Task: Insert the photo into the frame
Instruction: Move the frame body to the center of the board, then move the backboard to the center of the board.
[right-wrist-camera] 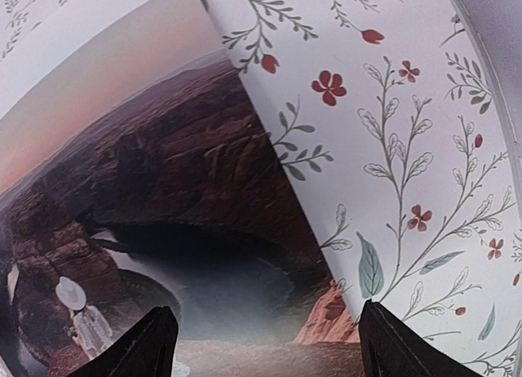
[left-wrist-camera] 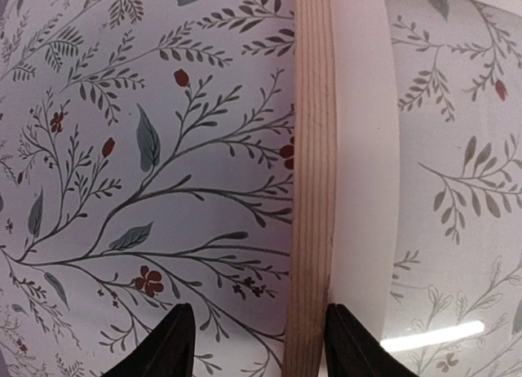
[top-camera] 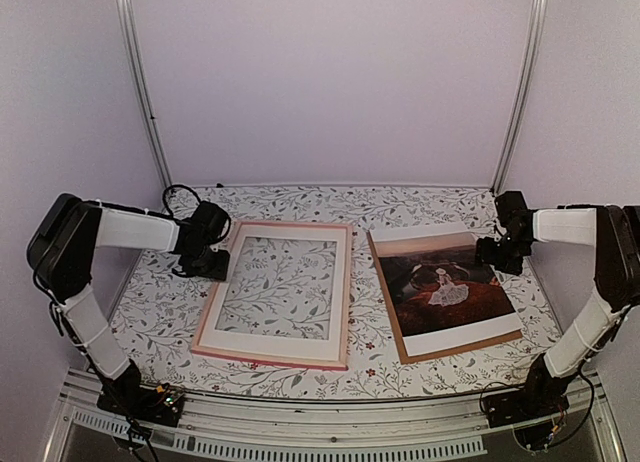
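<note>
The pink frame (top-camera: 268, 359) lies flat at the centre left of the table, with a white mat (top-camera: 275, 344) inside it. Its wooden side (left-wrist-camera: 310, 148) runs up the left wrist view. My left gripper (top-camera: 205, 267) straddles the frame's left side. One fingertip is against the inner edge, and a gap shows between the other and the wood, so my left gripper (left-wrist-camera: 257, 344) is open. The dark photo (top-camera: 450, 282) lies to the right of the frame. My right gripper (top-camera: 500, 252) hangs open over the photo's right edge (right-wrist-camera: 163, 189), with its fingers (right-wrist-camera: 391, 344) wide apart.
A brown backing board (top-camera: 450, 350) shows under the photo along its left and near edges. The floral tablecloth (top-camera: 300, 202) covers the table. Metal posts (top-camera: 140, 82) and pale walls close in the back and sides.
</note>
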Available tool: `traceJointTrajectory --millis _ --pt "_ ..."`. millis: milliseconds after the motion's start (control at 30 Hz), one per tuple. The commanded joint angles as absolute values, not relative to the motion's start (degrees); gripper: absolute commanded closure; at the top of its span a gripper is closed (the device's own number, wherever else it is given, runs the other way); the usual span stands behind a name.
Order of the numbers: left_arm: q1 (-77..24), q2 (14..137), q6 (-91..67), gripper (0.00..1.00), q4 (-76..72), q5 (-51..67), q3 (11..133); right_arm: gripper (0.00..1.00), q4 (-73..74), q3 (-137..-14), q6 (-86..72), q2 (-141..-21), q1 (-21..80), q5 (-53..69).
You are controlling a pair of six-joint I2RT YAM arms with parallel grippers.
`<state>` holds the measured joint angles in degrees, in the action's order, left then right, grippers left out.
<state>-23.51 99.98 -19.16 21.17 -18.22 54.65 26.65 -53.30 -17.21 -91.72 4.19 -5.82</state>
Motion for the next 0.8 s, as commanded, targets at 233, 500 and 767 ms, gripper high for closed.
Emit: traceJointTrajectory --millis 233,500,767 --pt "-22.18 84.93 -22.53 0.14 12.20 -15.39 48.46 0.20 25.51 -57.57 -16.15 -98.15 3.18 -5.18" --pt "-22.28 78.30 -23.70 0.08 9.38 -12.47 45.34 0.21 23.78 -53.46 -16.76 -96.61 3.78 1.53" --pt "-22.49 77.89 -23.89 0.08 9.93 -10.64 45.20 0.22 23.47 -51.08 -18.16 -96.88 6.43 2.99"
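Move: At the left hand, the frame body's left rail stands between the part-open fingers, about a centimetre right of the hand point and just below it; the frame's middle is some 14 cm to the right and 3 cm back. The right hand hangs over the photo on its board, whose right edge is roughly 2 cm to its right and 4 cm below, middle about 10 cm left and 6 cm back. From there the frame's middle is some 48 cm left, 4 cm back. Opening wide, the left hand comes free of the frame's left rail and rises straight up about 10 cm, its wrist tilting some 25 degrees so the fingers swing forward and to the right. Meanwhile the open right hand sinks about 3 cm, first easing a little right and forward past the photo's right edge, then turning back left nearly 3 cm, its right finger pushing that edge leftwards. ##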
